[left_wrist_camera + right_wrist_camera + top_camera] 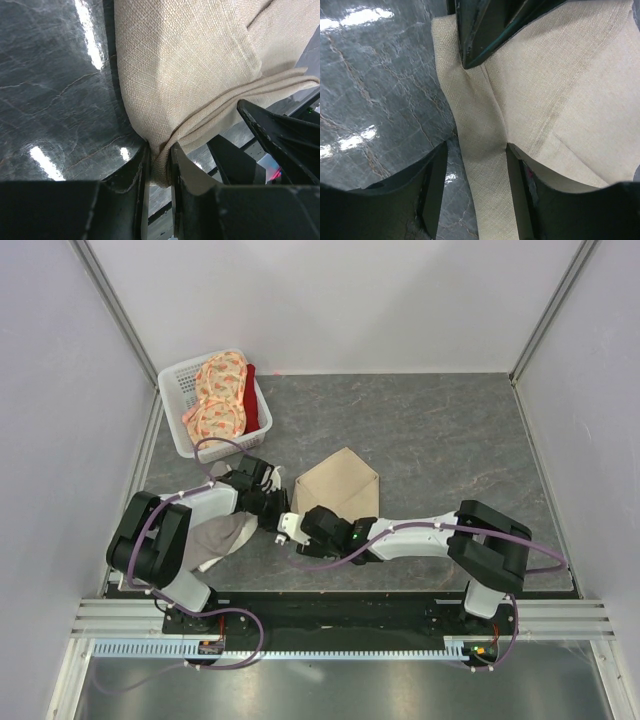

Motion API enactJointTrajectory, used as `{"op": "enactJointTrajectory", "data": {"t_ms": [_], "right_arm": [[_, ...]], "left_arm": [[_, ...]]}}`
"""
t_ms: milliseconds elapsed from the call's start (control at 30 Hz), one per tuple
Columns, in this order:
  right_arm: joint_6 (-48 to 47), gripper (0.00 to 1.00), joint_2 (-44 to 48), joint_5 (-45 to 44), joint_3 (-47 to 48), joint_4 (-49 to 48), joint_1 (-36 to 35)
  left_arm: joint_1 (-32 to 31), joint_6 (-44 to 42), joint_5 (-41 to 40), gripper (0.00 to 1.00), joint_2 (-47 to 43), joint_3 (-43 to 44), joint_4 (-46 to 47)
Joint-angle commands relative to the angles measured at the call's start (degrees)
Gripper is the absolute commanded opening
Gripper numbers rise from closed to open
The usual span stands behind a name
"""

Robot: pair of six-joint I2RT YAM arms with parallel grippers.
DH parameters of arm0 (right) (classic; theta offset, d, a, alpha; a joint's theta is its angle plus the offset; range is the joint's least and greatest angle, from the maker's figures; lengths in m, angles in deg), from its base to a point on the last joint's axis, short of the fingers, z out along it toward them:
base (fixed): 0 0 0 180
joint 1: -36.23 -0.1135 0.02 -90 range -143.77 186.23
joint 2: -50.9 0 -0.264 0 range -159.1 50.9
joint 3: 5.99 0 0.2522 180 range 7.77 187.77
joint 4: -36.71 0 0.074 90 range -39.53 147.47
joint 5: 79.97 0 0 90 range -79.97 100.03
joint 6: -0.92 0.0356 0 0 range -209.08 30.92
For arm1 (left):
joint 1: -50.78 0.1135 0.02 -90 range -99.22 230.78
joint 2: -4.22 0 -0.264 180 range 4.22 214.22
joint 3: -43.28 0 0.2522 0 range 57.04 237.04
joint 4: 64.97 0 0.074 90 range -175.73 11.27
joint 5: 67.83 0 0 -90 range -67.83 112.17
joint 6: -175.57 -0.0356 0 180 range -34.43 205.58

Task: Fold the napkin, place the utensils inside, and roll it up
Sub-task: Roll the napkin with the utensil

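Note:
The beige napkin (340, 480) lies partly folded on the dark table, mid-scene. My left gripper (159, 150) is shut on a bunched corner of the napkin (190, 65) at its near left end. Just beside it, my right gripper (476, 150) stands open, its jaws astride a narrow strip of the napkin (560, 85), with a gap on the left side. In the top view both grippers meet at the napkin's near left corner, the left gripper (272, 506) just left of the right gripper (297, 525). The utensils are out of view.
A white basket (178, 390) holding orange floral cloths and a red one stands at the back left. A grey-and-white cloth (222, 538) lies under the left arm. The right arm reaches across the front of the table.

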Motion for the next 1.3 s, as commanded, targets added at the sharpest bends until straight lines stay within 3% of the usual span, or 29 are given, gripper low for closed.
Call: {"op": "enactJointTrajectory", "data": {"t_ms": [0, 133, 400, 500, 633, 733, 900, 1067, 1267], "right_arm": [[-2.06, 0.59, -1.45, -2.44, -0.34, -1.63, 0.40], [-1.54, 0.59, -3.65, 0.37, 0.79, 0.39, 1.46], [-0.40, 0.55, -11.19, 19.24, 8.78, 16.10, 5.50], [0.48, 0.44, -13.40, 22.60, 10.37, 20.86, 6.20], [2.50, 0.36, -12.62, 27.35, 11.78, 24.21, 8.05], [4.52, 0.33, -11.56, 32.17, 12.22, 25.26, 10.33], [6.19, 0.32, -11.73, 38.08, 12.22, 25.97, 13.15], [7.08, 0.31, -13.14, 40.19, 12.40, 25.97, 14.64], [7.69, 0.31, -15.43, 41.95, 12.66, 26.06, 16.05]], "left_arm": [[-0.06, -3.89, -1.61, 0.02, 1.54, 0.58, -3.65], [-0.06, -4.41, -1.08, 0.02, 1.81, 0.85, -3.56], [-0.06, -5.21, -1.52, 0.02, -0.90, 1.37, -3.12], [0.03, -4.77, -3.97, 0.13, -3.37, 1.20, -2.94], [-0.06, -3.19, -7.49, 0.50, -7.05, -0.20, -2.68], [0.03, -2.40, -9.69, 0.65, -10.48, -1.69, -2.59], [-0.06, -0.55, -10.49, 0.76, -16.90, -5.47, 0.12], [-0.06, 1.64, -3.56, 0.78, -21.47, -9.87, 6.19], [-0.06, 5.07, -3.45, 0.80, -27.45, -15.14, 10.32]]}}
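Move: The rolled near edge of the napkin runs between the right hand's open fingers; the part to grip is about 1 cm ahead, 2 cm left and 2 cm below. Beyond it the flat napkin is centred some 11 cm ahead of that hand and 2 cm to its right, 2 cm below. The left hand already pinches the roll's left end right at its pads, with the grey cloth about 15 cm to its left and 1 cm ahead, 1 cm lower. Forward and left by a couple of centimetres while sinking slightly, the right hand closes on the napkin's rolled edge, then draws it back about 5 cm and a little left, its wrist tipping some 40 degrees until the fingers point nearly straight down. The left hand keeps its pinch at first, then opens, lifting slightly and easing about 3 cm left, clear of its grip. ##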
